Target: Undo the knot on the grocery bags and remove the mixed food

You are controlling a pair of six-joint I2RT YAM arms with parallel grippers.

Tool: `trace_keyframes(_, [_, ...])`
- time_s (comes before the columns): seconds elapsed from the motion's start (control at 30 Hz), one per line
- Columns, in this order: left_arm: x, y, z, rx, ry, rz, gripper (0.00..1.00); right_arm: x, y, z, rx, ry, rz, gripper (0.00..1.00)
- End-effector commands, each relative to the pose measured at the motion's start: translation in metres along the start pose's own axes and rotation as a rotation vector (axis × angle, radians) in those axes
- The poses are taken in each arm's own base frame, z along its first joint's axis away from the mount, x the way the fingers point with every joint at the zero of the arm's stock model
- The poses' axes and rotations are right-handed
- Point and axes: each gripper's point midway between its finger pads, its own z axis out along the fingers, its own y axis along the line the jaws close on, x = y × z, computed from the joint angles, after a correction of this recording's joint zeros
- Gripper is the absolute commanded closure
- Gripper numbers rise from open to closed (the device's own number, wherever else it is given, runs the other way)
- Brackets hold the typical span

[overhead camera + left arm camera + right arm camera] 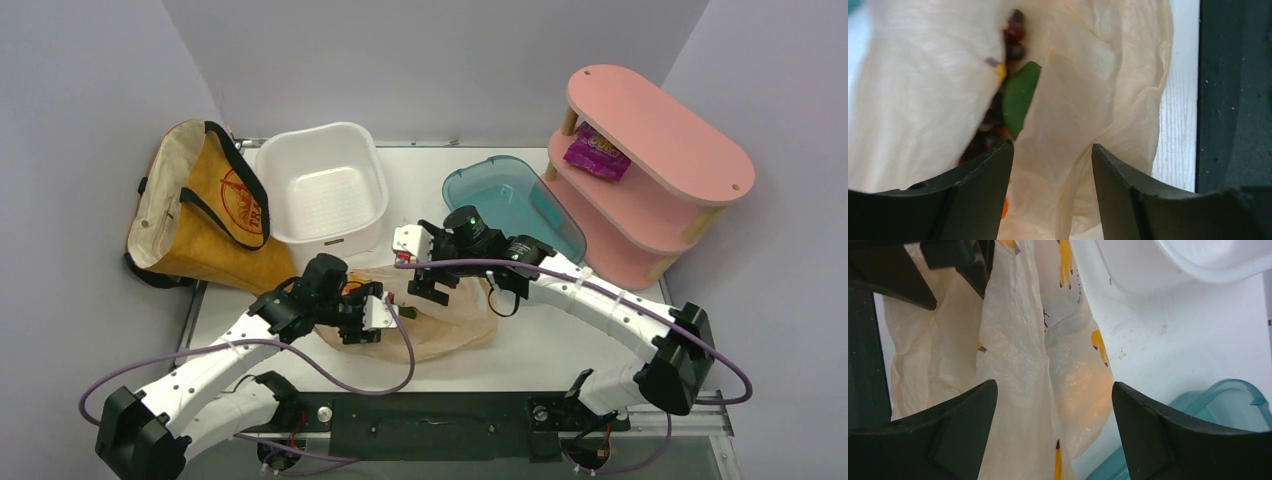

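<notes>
The peach plastic bag lies crumpled on the table between both arms. My left gripper is at its left end, jaws apart, with loose film running between the fingers but not pinched. Inside the bag's opening I see dark red grapes, a green piece and a sliver of orange. My right gripper hovers over the bag's top edge, wide open, with printed film between its fingers, touching neither. The brown tote stands slumped at the far left.
A white tub sits just behind the bag, a teal tub to its right. A pink two-tier shelf at the back right holds a purple packet. The table's dark front edge is near the left gripper.
</notes>
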Motion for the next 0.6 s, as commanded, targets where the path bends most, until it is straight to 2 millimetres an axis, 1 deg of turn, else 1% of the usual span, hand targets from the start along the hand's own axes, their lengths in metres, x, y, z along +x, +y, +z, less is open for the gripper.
trace_keyframes(0.0, [0.014, -0.008, 0.017, 0.037, 0.057, 0.08, 0.43, 0.008, -0.003, 0.023, -0.008, 0.006, 0.029, 0.2])
trace_keyframes(0.07, [0.021, -0.023, 0.022, 0.093, 0.082, 0.109, 0.42, 0.02, 0.002, 0.031, -0.032, 0.038, 0.03, 0.25])
trace_keyframes(0.1, [0.023, -0.028, 0.023, 0.112, 0.09, 0.118, 0.46, 0.029, 0.001, 0.036, -0.031, 0.065, 0.036, 0.37])
trace_keyframes(0.13, [0.025, -0.038, 0.022, 0.15, 0.103, 0.142, 0.49, 0.034, -0.001, 0.038, -0.024, 0.08, 0.034, 0.46])
trace_keyframes(0.17, [0.025, -0.042, 0.021, 0.167, 0.108, 0.153, 0.57, 0.045, -0.009, 0.04, -0.004, 0.106, 0.052, 0.68])
trace_keyframes(0.2, [0.026, -0.051, 0.019, 0.201, 0.117, 0.176, 0.61, 0.048, -0.014, 0.041, 0.011, 0.11, 0.075, 0.78])
trace_keyframes(0.23, [0.028, -0.056, 0.018, 0.219, 0.122, 0.188, 0.69, 0.055, -0.029, 0.041, 0.042, 0.121, 0.113, 0.95])
trace_keyframes(0.27, [0.029, -0.064, 0.015, 0.247, 0.125, 0.212, 0.73, 0.057, -0.037, 0.04, 0.062, 0.121, 0.147, 0.99])
trace_keyframes(0.3, [0.032, -0.069, 0.014, 0.264, 0.131, 0.22, 0.82, 0.061, -0.056, 0.037, 0.106, 0.125, 0.176, 1.0])
trace_keyframes(0.33, [0.034, -0.076, 0.012, 0.284, 0.133, 0.242, 0.86, 0.062, -0.074, 0.031, 0.156, 0.124, 0.199, 1.0])
trace_keyframes(0.37, [0.038, -0.081, 0.012, 0.298, 0.141, 0.248, 0.93, 0.062, -0.083, 0.031, 0.182, 0.119, 0.205, 1.0])
trace_keyframes(0.4, [0.039, -0.085, 0.011, 0.306, 0.145, 0.264, 0.96, 0.061, -0.097, 0.027, 0.224, 0.114, 0.219, 1.0])
trace_keyframes(0.43, [0.043, -0.089, 0.011, 0.315, 0.154, 0.267, 0.99, 0.06, -0.105, 0.027, 0.245, 0.102, 0.224, 1.0])
trace_keyframes(0.47, [0.046, -0.093, 0.011, 0.322, 0.163, 0.276, 1.0, 0.057, -0.113, 0.025, 0.267, 0.092, 0.24, 1.0])
trace_keyframes(0.53, [0.047, -0.095, 0.011, 0.329, 0.177, 0.273, 1.0, 0.054, -0.117, 0.026, 0.268, 0.079, 0.245, 1.0])
trace_keyframes(0.57, [0.048, -0.094, 0.011, 0.331, 0.183, 0.27, 1.0, 0.054, -0.116, 0.027, 0.259, 0.079, 0.247, 1.0])
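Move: The near rim of the plastic bag lies about 3 cm back from the left hand and 5 below, level sideways. The green fruit is some 3 cm ahead, 6 right and 8 below that hand, with the grapes about 3 cm beyond the fruit and 1 farther right. For the right hand, the bag's far rim is about 1 cm ahead and 6 below, straight under it; the teal tray's middle is roughly 15 cm ahead, 16 right and 17 below. Both hands pinch the bag's rim and draw it apart: the left, half open, sinks about 5 cm while moving back and shuts on the near rim, then goes on back towards the table's front edge. The right drops some 7 cm, shuts on the far rim, then pulls it forward about 10 cm and a little right, towards the teal tray. Both turn some 20 degrees clockwise. ##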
